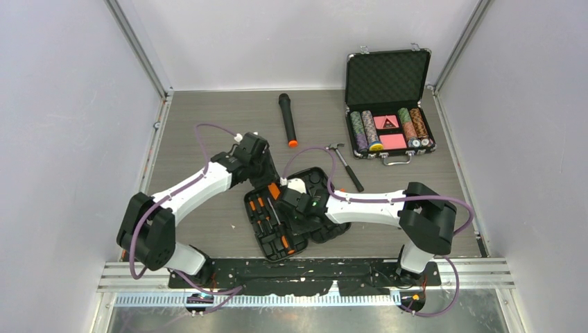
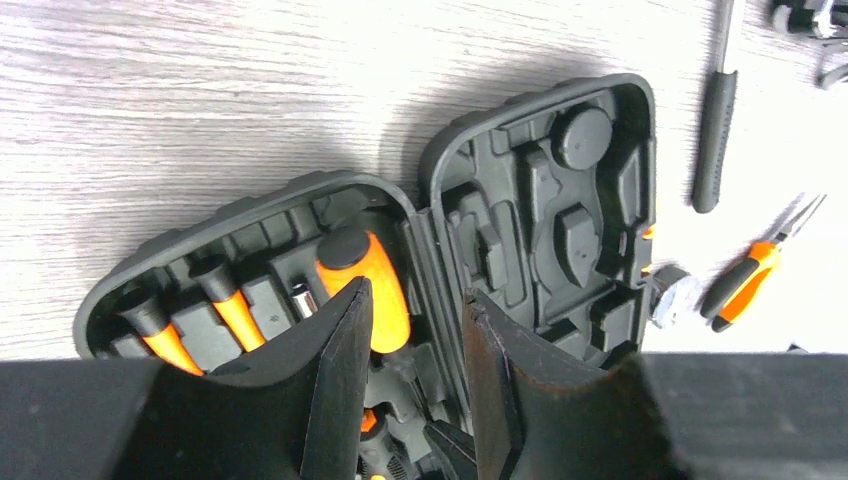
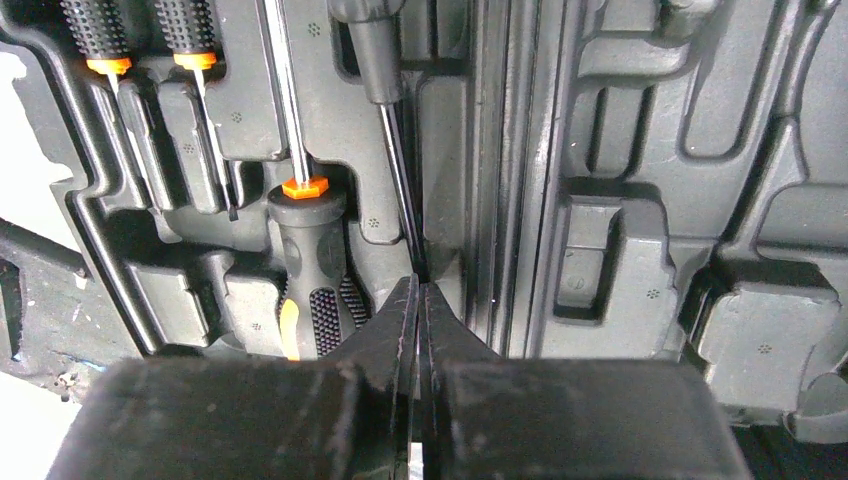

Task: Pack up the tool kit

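The tool kit (image 1: 258, 239) lies open near the table's front, between my two arms. Its left half (image 2: 250, 300) holds several orange-black screwdrivers in slots; the moulded slots of its right half (image 2: 560, 200) hold nothing. My left gripper (image 2: 416, 292) hangs open over the hinge, nothing between its fingers, with a thick orange screwdriver handle (image 2: 385, 290) just under its left finger. My right gripper (image 3: 418, 285) is shut, tips at the end of that screwdriver's thin shaft (image 3: 395, 170), beside another large screwdriver (image 3: 300, 250). The hammer (image 1: 347, 166) and pliers (image 2: 755, 275) lie on the table outside the case.
A black microphone with an orange end (image 1: 288, 119) lies behind the kit. An open metal-edged case of poker chips (image 1: 388, 121) stands at the back right. A small round silver object (image 2: 675, 297) sits by the kit's right edge. Walls close in the table.
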Robot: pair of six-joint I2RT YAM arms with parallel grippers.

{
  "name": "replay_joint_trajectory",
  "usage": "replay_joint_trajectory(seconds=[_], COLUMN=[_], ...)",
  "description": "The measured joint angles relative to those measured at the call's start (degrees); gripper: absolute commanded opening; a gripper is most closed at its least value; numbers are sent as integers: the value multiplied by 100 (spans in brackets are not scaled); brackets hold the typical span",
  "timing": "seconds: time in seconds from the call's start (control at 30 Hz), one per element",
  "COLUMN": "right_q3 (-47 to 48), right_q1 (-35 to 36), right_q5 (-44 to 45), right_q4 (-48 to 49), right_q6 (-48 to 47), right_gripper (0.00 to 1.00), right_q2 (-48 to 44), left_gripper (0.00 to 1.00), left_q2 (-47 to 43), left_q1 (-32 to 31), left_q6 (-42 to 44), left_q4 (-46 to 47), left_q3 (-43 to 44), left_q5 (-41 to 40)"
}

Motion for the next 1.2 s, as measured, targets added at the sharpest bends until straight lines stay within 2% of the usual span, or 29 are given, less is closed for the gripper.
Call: replay_joint_trajectory(seconds=[0.2, 0.5, 0.83, 1.2], right_q3=[0, 4, 216, 295], right_q1=[0, 0, 0, -2], right_q5=[0, 2, 50, 63], right_q4=[-2, -9, -238, -278], right_q6=[37, 107, 98, 90], right_gripper=[5, 5, 6, 5], right_q2=[0, 0, 0, 94], left_gripper=[39, 26, 22, 9], left_q2=[2, 251, 789, 1001], left_q1=[-2, -46, -63, -83], left_q6=[-28, -151, -175, -153], left_q4=[-133, -129, -55, -195], left_q3=[-59, -144, -136, 107], left_q5=[-142, -149, -63, 46])
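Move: The orange screwdriver handle lies askew at the far end of its slot in the open case, about 7 cm below the left hand, roughly 1 cm back and 1 cm to its left. The nearer small screwdriver handle is some 4 cm left of it and 2 cm back; the empty lid's middle is about 14 cm right of it and 4 cm back. The orange handle lies about 13 cm ahead and 7 cm left of the right hand, level with it; the large screwdriver's handle is 3 cm to that hand's left, level fore and aft. The left hand, open above the case, first eases back and about 1 cm left, then sinks some 5 cm onto the orange handle, tilting about 10 degrees so that the fingers point more steeply down, and drifts back right by about 1 cm at the bottom while the fingers close to a narrow gap over the handle's top. The right hand stays almost in place near the case hinge, its fingertips still shut at the end of the same screwdriver's shaft, rising only a little. ##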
